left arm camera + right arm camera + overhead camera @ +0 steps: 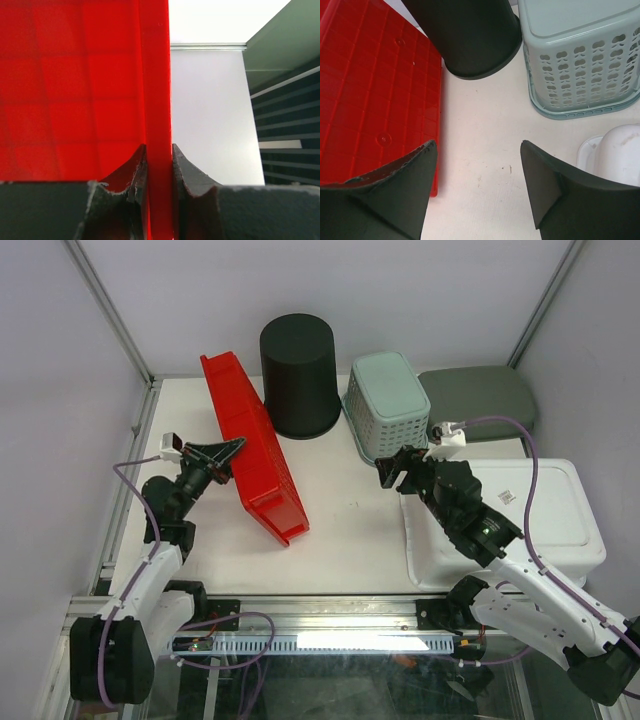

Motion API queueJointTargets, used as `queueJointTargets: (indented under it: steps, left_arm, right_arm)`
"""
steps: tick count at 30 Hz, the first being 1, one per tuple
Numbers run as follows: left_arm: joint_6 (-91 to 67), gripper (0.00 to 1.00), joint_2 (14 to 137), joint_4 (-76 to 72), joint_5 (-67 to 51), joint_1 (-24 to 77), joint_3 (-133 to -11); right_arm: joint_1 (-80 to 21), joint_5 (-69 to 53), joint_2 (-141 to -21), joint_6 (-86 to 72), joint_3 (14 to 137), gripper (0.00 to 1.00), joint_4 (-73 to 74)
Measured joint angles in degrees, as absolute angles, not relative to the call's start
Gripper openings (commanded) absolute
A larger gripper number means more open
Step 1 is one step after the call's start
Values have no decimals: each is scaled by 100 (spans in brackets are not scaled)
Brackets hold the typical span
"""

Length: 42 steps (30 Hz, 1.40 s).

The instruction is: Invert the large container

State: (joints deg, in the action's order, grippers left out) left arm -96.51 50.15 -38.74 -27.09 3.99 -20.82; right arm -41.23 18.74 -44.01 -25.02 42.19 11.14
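Note:
The large container (pixel 262 455) is a long red bin standing tilted on one long side at the table's centre left. Its ribbed underside (pixel 375 90) faces right, toward my right arm. My left gripper (pixel 232 452) is shut on its upper long wall; in the left wrist view the red wall (pixel 155 75) runs straight between the two fingers of that gripper (pixel 159 150). My right gripper (pixel 393 472) hovers open over bare table to the right of the bin, and nothing lies between its fingers in the right wrist view (pixel 479 145).
A black bucket (pixel 298 375) stands upside down behind the red bin. Beside it is an upturned pale green basket (pixel 388 405), with a dark green lid (pixel 478 400) at the back right. A white bin (pixel 510 525) lies upside down under my right arm.

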Motion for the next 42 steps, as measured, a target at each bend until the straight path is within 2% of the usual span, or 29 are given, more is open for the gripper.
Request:
queueJointTargets:
  steps: [4, 5, 10, 15, 22, 31, 34, 42]
  left_arm:
    - [-9887, 0, 4910, -4073, -2897, 196, -1876]
    - [-9883, 4, 4845, -4005, -2943, 154, -1863]
    - [-9406, 38, 4320, -2862, -3234, -134, -2034]
    - [-8103, 59, 4082, -751, -3304, -274, -2665]
    - [-6886, 68, 4003, 1688, -2685, -272, -3662]
    - [-6519, 76, 3732, 3430, -1385, -311, -4294]
    - [-6442, 98, 3776, 4036, -840, -311, -4453]
    - [-6202, 99, 4316, 5594, 316, -311, -4517]
  right_arm:
    - [-4123, 1839, -4401, -2504, 4219, 71, 1114]
    - [-4123, 1833, -4403, -2502, 4219, 71, 1114]
    - [-4123, 1796, -4410, -2502, 4219, 71, 1114]
    - [-4123, 1765, -4421, -2502, 4219, 71, 1111]
    - [-4123, 1693, -4515, -2504, 4219, 71, 1103]
    - [-4123, 1555, -4670, -2502, 4215, 71, 991]
    - [-4123, 1511, -4733, -2502, 4215, 71, 930]
    - [-4123, 1441, -4829, -2499, 4215, 72, 878]
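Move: The left hand already pinches the upper long rim of the large red container, which leans on its lower long edge with its open side towards the hand; its middle lies about 8 cm ahead, 6 cm to the right and 13 cm below. From the same hand the upturned black bin stands some 35 cm ahead and 19 cm right, the green basket about 34 cm ahead and 47 cm right. The red container is roughly 11 cm ahead of the right hand, 40 cm to its left, 10 cm lower. Still pinching the rim, the left hand first eases a couple of centimetres back and to its left, then its fingers open from nearly shut to fully wide and let go of the red container. It carries on down some 14 cm, left about 12 cm and back 9 cm, quickening at the end and clearing the container's left side, while the wrist tips the fingers steeply down by about 50 degrees and rolls its left side up. ##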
